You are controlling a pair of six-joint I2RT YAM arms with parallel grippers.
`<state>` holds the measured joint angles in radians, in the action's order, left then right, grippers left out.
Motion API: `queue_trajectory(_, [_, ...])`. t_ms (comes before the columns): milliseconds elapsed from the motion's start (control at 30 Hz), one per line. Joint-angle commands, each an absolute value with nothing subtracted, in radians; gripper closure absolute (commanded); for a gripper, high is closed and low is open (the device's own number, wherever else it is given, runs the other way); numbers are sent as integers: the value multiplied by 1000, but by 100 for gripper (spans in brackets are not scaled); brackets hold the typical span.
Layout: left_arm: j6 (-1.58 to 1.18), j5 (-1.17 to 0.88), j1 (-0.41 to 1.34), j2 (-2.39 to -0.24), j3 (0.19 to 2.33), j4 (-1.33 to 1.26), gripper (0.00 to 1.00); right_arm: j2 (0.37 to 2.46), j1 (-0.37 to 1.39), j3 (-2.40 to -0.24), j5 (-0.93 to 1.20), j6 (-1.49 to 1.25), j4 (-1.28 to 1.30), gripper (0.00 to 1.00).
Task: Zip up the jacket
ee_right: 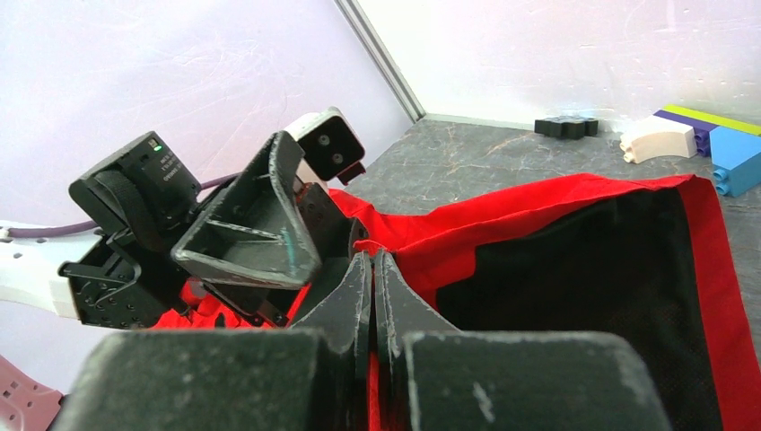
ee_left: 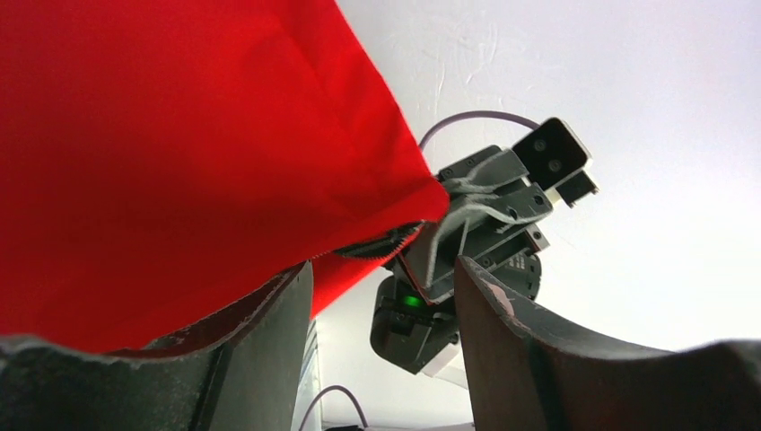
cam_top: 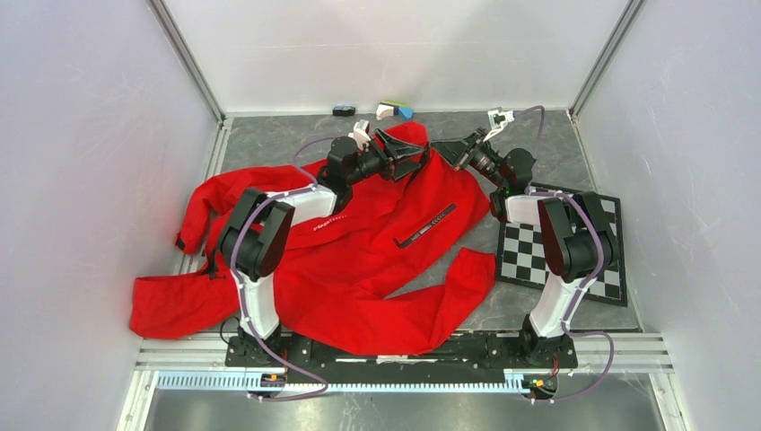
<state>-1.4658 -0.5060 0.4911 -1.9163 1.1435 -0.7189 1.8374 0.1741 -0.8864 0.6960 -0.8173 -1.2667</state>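
Note:
The red jacket (cam_top: 359,260) lies spread across the table, with its black pocket strip (cam_top: 426,226) facing up. My left gripper (cam_top: 420,154) hovers open at the jacket's top edge near the back. In the left wrist view its jaws (ee_left: 381,269) stand wide apart. Red cloth (ee_left: 179,135) drapes over the left finger (ee_left: 269,332), and a short run of zipper teeth (ee_left: 381,244) shows at the cloth's corner. My right gripper (cam_top: 440,145) meets that same corner from the right. Its jaws (ee_right: 370,259) are shut on a thin fold of the jacket (ee_right: 538,211), beside the dark lining (ee_right: 592,296).
A checkerboard mat (cam_top: 561,247) lies under the right arm. Toy blocks (cam_top: 395,110) and a small black piece (cam_top: 344,110) sit by the back wall, also seen as toy blocks (ee_right: 682,135) in the right wrist view. White walls enclose the table on three sides.

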Motion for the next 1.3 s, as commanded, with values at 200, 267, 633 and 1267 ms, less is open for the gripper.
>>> queue_trajectory(200, [-1497, -450, 499, -1987, 1238, -814, 36, 1790, 175, -925, 690, -821, -1331, 100])
queue_trajectory(267, [-1511, -454, 500, -1998, 1254, -849, 37, 1795, 175, -927, 690, -825, -1336, 100])
queue_trajectory(633, [-1521, -486, 500, -1970, 1229, -925, 35, 1813, 176, -934, 695, -844, -1357, 100])
queue_trajectory(1267, [-1532, -479, 500, -1931, 1128, -1020, 60, 1812, 178, -935, 696, -839, -1350, 100])
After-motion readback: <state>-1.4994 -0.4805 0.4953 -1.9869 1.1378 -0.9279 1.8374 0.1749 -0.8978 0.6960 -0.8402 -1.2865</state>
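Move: The zip slider lies about 2 cm ahead and 3 cm to the right of the left hand, about level with its open fingers. The right gripper pinching the hem is 3 cm ahead and 5 cm to the left hand's right, about 1 cm higher; the pocket zip is some 15 cm back, 5 cm right and 15 cm below. From the right hand, the slider is about 1 cm back, 2 cm left and 1 cm below. Bring the left gripper forward about 2 cm and slightly right with a small dip, then lift it some 2.5 cm from that dip, tilting about 5 degrees. Ease it back about 1 cm while partly closing the fingers on either side of the zip slider. Keep the right fingers shut on the hem and raise them about 1 cm. ##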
